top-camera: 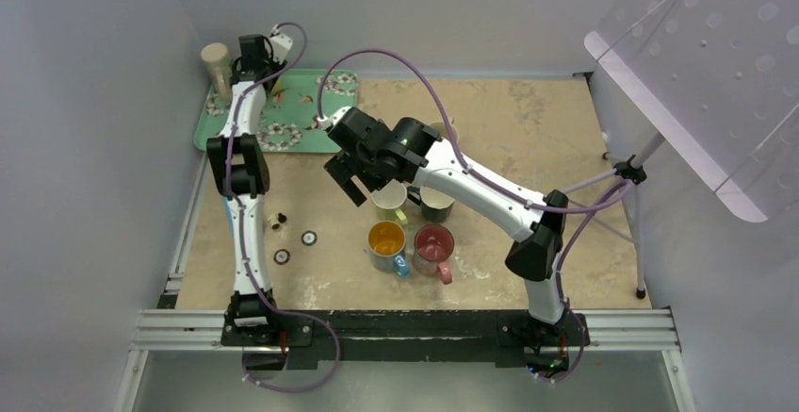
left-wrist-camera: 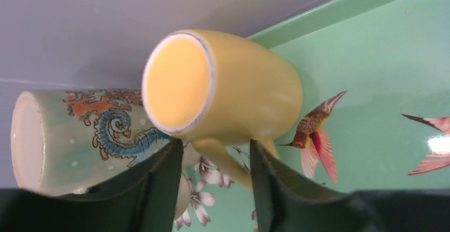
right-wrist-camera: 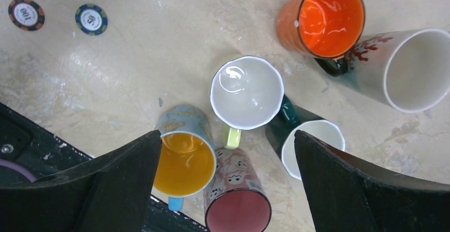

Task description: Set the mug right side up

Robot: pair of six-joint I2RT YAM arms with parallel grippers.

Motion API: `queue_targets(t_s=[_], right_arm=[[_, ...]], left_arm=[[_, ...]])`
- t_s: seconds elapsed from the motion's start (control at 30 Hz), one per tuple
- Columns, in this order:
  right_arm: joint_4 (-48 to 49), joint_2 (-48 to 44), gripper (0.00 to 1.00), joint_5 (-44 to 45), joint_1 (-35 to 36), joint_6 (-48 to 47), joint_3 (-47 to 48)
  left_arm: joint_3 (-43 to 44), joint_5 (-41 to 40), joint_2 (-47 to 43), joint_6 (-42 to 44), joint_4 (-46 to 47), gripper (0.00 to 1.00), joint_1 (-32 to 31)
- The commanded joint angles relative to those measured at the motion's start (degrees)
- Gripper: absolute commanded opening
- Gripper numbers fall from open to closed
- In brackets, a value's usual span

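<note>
A yellow mug (left-wrist-camera: 249,94) stands upside down on the green tray (left-wrist-camera: 382,72), its flat base facing away from the tray. My left gripper (left-wrist-camera: 215,149) is half open and closing, and its two fingers straddle the mug's handle (left-wrist-camera: 223,163) without clearly pinching it. In the top view the left gripper (top-camera: 256,73) is at the tray's (top-camera: 311,110) far left corner and hides the mug. My right gripper (right-wrist-camera: 227,135) is wide open and empty, hovering above a cluster of upright mugs; it also shows in the top view (top-camera: 356,184).
A dragon-patterned cup (left-wrist-camera: 90,131) stands beside the yellow mug against the wall. Under the right gripper are a white mug (right-wrist-camera: 247,91), an orange-lined mug (right-wrist-camera: 329,11), a yellow-lined mug (right-wrist-camera: 183,163), a pink mug (right-wrist-camera: 239,211) and a dark green mug (right-wrist-camera: 313,142). Poker chips (right-wrist-camera: 91,18) lie to the left.
</note>
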Motion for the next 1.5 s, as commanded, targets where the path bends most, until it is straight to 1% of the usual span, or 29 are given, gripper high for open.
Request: queue_targets(t_s=[0.0, 0.03, 0.13, 0.23, 0.3, 0.47, 0.53, 0.67, 0.73, 0.8, 0.97, 1.07, 1.17, 1.27, 1.33, 1.37, 1.43, 1.47], right_arm=[[-4.58, 1.03, 0.97, 3.30, -0.25, -1.00, 6.49], [-5.17, 1.20, 0.97, 3.68, -0.26, -1.05, 7.05], [-5.68, 1.09, 0.97, 4.52, -0.34, -1.13, 7.65], [-6.10, 1.19, 0.97, 4.83, -0.43, -1.28, 8.94], [-6.81, 1.56, 0.97, 5.29, -0.44, -1.10, 10.24], [-7.62, 1.05, 0.97, 6.19, -0.44, 0.28, 9.55], [-7.30, 0.41, 0.97, 6.19, -0.44, 0.62, 8.70], [-7.04, -0.76, 0.97, 6.92, -0.44, 1.03, 7.58], [-6.50, -1.62, 0.97, 7.07, -0.44, 1.24, 6.42], [-5.56, -2.57, 0.97, 7.08, -0.44, 1.43, 5.09], [-2.93, -4.23, 0.97, 6.47, -0.44, 1.70, 2.80], [-1.65, -4.74, 0.97, 6.17, -0.44, 1.76, 2.45], [0.36, -6.07, 0.97, 5.53, -0.44, 1.79, 0.43], [3.50, -7.32, 0.97, 3.60, -0.44, 1.83, -1.58], [6.06, -7.27, 0.97, 1.39, -0.59, 1.66, -1.67], [7.60, -6.98, 0.98, -0.71, -0.89, 2.08, -1.38], [13.01, -7.24, 0.98, -7.31, -2.63, 3.97, -2.78], [17.64, -8.19, 0.98, -11.64, -4.00, 5.18, -5.05]], left_arm=[[2.30, 5.70, 0.96, 6.49, -0.89, 0.37, 1.40], [2.03, 6.55, 1.07, 8.18, -1.70, 0.34, 1.62], [0.73, 11.66, 0.55, 14.08, -5.72, 0.33, 1.75], [0.56, 15.48, 0.05, 16.28, -9.22, 0.26, 1.86], [-0.68, 19.29, -1.38, 16.86, -11.92, 0.21, 2.17], [-5.48, 28.14, -6.51, 14.74, -15.47, 0.01, 3.58], [-8.09, 32.25, -8.85, 14.65, -16.62, 0.00, 3.92], [-17.86, 35.41, -15.66, 16.17, -14.54, 0.00, 3.86], [-22.54, 34.94, -18.45, 14.12, -12.27, 0.00, 3.86], [-25.60, 33.86, -21.05, 9.13, -9.01, 0.00, 3.91], [-29.02, 32.99, -26.17, -2.66, -8.32, 0.00, 3.84], [-31.70, 32.16, -28.11, -4.23, -9.40, 0.00, 3.82], [-36.05, 30.98, -30.37, -4.53, -8.20, 0.00, 3.88], [-36.05, 31.72, -32.32, -8.78, -10.40, 0.00, 3.95], [-34.51, 33.16, -33.32, -13.62, -12.33, 0.00, 4.00], [-34.00, 33.75, -33.75, -17.63, -12.77, 0.00, 4.00], [-33.94, 34.94, -34.23, -22.90, -12.86, 0.00, 4.04], [-34.19, 35.91, -34.25, -25.29, -12.59, 0.00, 4.00]])
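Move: Toward the back edge of the tray, the upside-down yellow mug's middle lies about 3 cm ahead of the left hand and 4 cm to its right, about 1 cm lower, its handle between the still open fingers. The pale tall mug stands roughly 12 cm to the left of the yellow mug, level with it. From the right hand, the yellow mug is some 45 cm ahead, 31 cm left and 15 cm below. Closing on the handle of the yellow mug, the left fingers pinch it; after a jog of about 1 cm left, the hand draws the mug back some 15 cm and to the right some 8 cm, nearly level over the tray and away from the pale tall mug. The wrist rolls its left side down about 30 degrees while tipping the fingers farther downward. The right hand, open and empty, rises about 4 cm above the gathered mugs, dipping briefly on the way. ##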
